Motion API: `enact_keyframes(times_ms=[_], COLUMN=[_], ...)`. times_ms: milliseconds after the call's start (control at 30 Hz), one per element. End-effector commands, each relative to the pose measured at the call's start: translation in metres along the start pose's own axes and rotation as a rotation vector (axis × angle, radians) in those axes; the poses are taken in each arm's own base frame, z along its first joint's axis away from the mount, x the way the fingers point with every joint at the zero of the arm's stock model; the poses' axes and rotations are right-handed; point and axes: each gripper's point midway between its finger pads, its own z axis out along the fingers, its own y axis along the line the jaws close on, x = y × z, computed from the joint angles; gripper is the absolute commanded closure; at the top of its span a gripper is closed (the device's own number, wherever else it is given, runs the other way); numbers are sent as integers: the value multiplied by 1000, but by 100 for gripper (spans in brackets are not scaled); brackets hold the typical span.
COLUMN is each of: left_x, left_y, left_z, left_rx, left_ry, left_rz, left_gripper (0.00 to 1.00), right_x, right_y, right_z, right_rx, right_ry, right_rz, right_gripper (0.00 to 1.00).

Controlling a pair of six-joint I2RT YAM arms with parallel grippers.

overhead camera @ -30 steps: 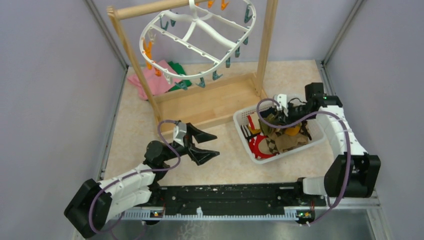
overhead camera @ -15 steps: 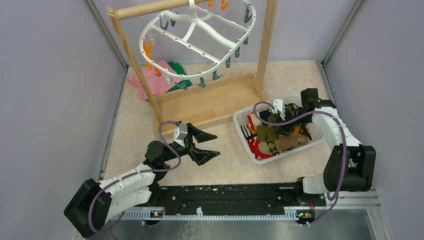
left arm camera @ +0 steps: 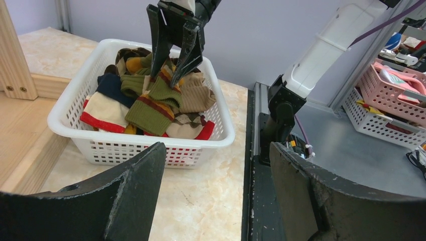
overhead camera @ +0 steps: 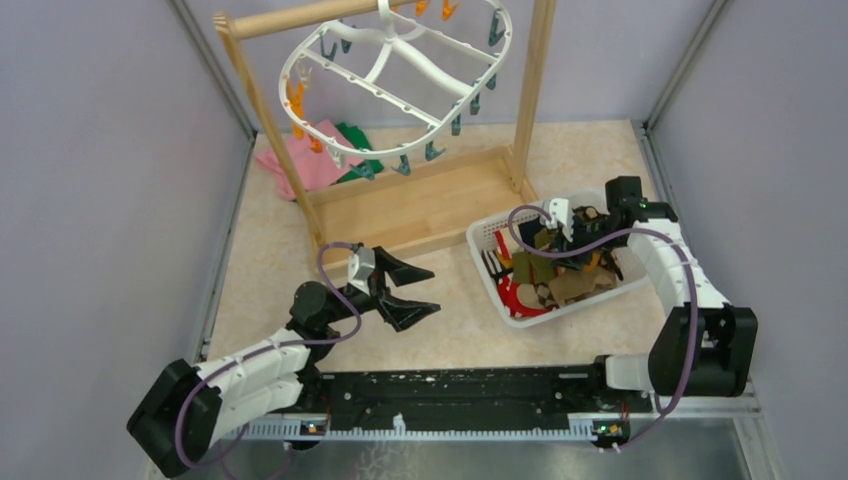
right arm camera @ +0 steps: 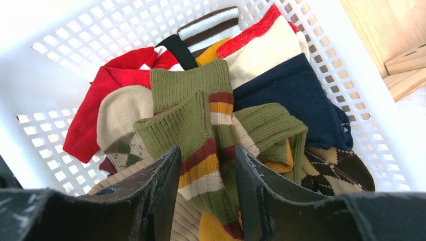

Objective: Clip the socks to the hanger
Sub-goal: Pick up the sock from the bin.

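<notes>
The socks (overhead camera: pixel 552 278) lie heaped in a white slotted basket (overhead camera: pixel 481 236) at the right of the table. An olive sock with red, orange and white stripes (right arm camera: pixel 198 118) tops the pile. My right gripper (right arm camera: pixel 207 150) points down into the basket, open, its fingers on either side of that olive sock (left arm camera: pixel 150 108). From the left wrist view the right gripper (left arm camera: pixel 166 76) stands over the heap. The hanger (overhead camera: pixel 400 60), a white oval ring with teal and orange clips, hangs from the wooden pole at the back. My left gripper (overhead camera: pixel 433 290) is open and holds nothing, left of the basket.
The wooden rack (overhead camera: pixel 420 205) with its flat base stands between the hanger and the basket. Folded pink and green cloths (overhead camera: pixel 325 150) lie behind its left post. A pink basket (left arm camera: pixel 397 75) sits beyond the table's near rail.
The right gripper, shut on socks lifted over the basket a second ago, has dropped toward the heap and opened. The socks have settled back. The left arm has stayed still.
</notes>
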Motion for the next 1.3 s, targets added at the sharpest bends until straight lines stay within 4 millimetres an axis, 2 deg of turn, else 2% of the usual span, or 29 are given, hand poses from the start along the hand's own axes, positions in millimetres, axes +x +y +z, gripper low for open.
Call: enact_keyframes(times_ms=[0, 267, 467, 633, 733, 800, 900, 1000, 1067, 1167, 1267], left_x=[-7, -7, -5, -4, -3, -3, -3, -4, -5, -14, -23], left_y=[-5, -6, -5, -6, -6, -7, -9, -15, -22, -35, -44], left_z=[1, 1, 2, 2, 2, 3, 5, 7, 8, 11, 15], left_rx=[20, 22, 22, 24, 23, 27, 42, 74, 104, 152, 181], left_ry=[-24, -23, -20, -18, -17, -16, -19, -23, -31, -60, -88], left_rz=[43, 40, 28, 16, 13, 12, 12, 21, 41, 100, 186], left_gripper=[18, 18, 18, 18, 18, 18, 18, 19, 19, 19, 19], right_x=[-13, -26, -24, -14, -16, -19, -25, -41, -58, -86, -111], right_y=[-1, -4, 15, 16, 13, 10, 7, 10, 12, 16, 12], right_z=[-9, -23, -13, -11, -15, -17, -21, -28, -36, -51, -70], right_rx=[28, 70, -38, -63, -39, -21, -8, -19, -23, -13, 56], right_ry=[-14, -14, -52, -10, -3, -4, -14, -57, -102, -168, -206], right_rz=[-35, -79, -75, -54, -66, -76, -81, -77, -84, -90, -57], right_gripper=[56, 51, 53, 62, 68, 76, 98, 100, 100, 100, 100])
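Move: The olive striped sock I want lies almost between my right fingertips, its middle about 2 cm back, 1 cm left and 2 cm down. The navy sock is some 6 cm ahead and 7 cm left of that hand, the red-and-beige one roughly 6 cm back and 9 cm left, both about 5 cm below it. From my left hand the striped sock is about 7 cm ahead, 26 cm right and 12 cm lower. I lift my half-open right hand about 1.5 cm, bring it 2 cm back while lowering it again over the olive striped sock, then shut the fingers fully and pinch the knit just below the cuff. With that grip I go up some 6 cm, easing slightly left. My left hand, still open, begins to drift about 2 cm back and a little to its right. ##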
